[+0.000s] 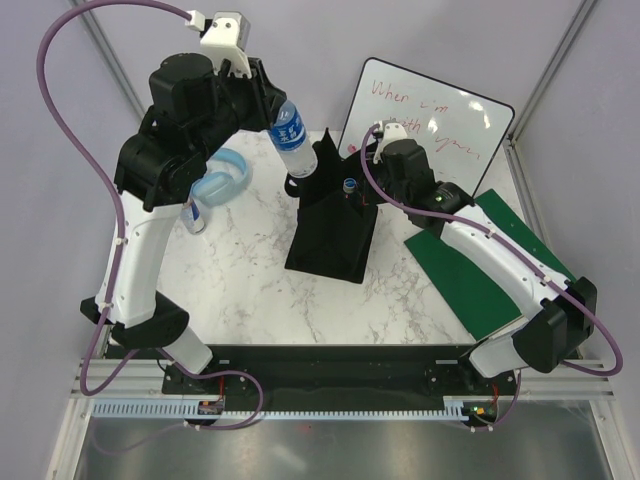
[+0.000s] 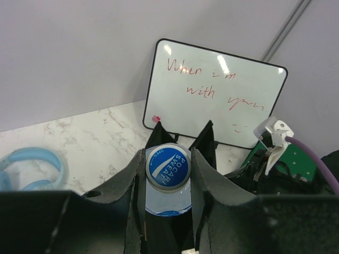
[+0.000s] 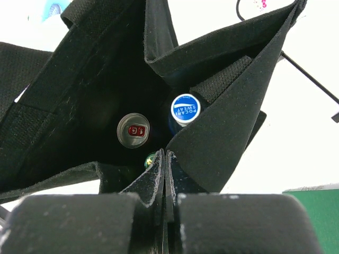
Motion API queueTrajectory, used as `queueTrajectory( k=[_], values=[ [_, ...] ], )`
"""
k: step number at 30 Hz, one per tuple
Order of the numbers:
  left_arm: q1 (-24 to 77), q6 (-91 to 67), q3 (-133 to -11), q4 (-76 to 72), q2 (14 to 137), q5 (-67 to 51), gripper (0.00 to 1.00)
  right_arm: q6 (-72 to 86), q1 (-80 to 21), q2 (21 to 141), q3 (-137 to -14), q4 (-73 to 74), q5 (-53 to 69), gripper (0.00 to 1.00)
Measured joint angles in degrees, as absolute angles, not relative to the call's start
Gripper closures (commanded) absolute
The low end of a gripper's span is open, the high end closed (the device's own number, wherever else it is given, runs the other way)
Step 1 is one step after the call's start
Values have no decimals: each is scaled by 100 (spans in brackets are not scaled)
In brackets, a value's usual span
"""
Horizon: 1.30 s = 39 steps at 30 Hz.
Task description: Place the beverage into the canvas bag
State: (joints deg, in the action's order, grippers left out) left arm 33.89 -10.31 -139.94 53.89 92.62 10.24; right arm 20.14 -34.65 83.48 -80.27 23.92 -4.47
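The beverage, a clear Pocari Sweat bottle (image 1: 290, 135) with a blue cap (image 2: 168, 166), is held tilted in my left gripper (image 1: 272, 118), which is shut on it just above and left of the bag's back rim. The canvas bag (image 1: 335, 235) is a black boxy tote standing open mid-table. My right gripper (image 1: 368, 160) is shut on the bag's rim fabric (image 3: 165, 159) and holds the mouth open. Inside the bag (image 3: 222, 132) are another Pocari bottle (image 3: 185, 108), a silver can top (image 3: 133, 130) and a small green cap (image 3: 151, 157).
A whiteboard (image 1: 435, 125) with red writing leans behind the bag. Blue headphones (image 1: 222, 178) and a small can (image 1: 196, 216) lie at the left under my left arm. A green board (image 1: 480, 265) lies at the right under my right arm.
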Motion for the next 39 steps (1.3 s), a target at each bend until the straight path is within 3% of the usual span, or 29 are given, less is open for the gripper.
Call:
queueTrajectory(
  k=[15,24,39],
  values=[
    [3463,-1413,-13185,4665,9445,388,98,2038,-3468,8228,-7961,2377,-613,100],
    [3463,-1385,-11839,3828,9570,366,98,2045,-3468,8042,-7909,2377,-646,100],
    [3527,-878,-9061,1208,9177,401,98,2040,-3468,7922,-7815,2351,-773,100]
  ],
)
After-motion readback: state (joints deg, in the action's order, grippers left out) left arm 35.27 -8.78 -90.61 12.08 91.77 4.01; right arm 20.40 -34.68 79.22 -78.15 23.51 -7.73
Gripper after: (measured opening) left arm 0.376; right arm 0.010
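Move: The bottle already hangs by its cap from the left fingers. The canvas bag's open mouth lies about 8 cm ahead of that hand, 11 cm to its right and 25 cm below. Inside the bag, the can is some 7 cm ahead, 9 cm right; the blue-capped bottle 10 cm ahead, 14 cm right. The headphones are roughly 20 cm ahead, 11 cm left. From the right hand, the mouth is 3 cm ahead and 7 cm left, about level. The held bottle goes base first to the bag: the left hand carries it level to its right at first, then down about 19 cm and on forward and right, some 8 cm each way, into the mouth over the can. The wrist turns slightly clockwise, fingers still gripping the cap. The right fingers stay shut on the bag's right rim, easing right and up a centimetre or two. ##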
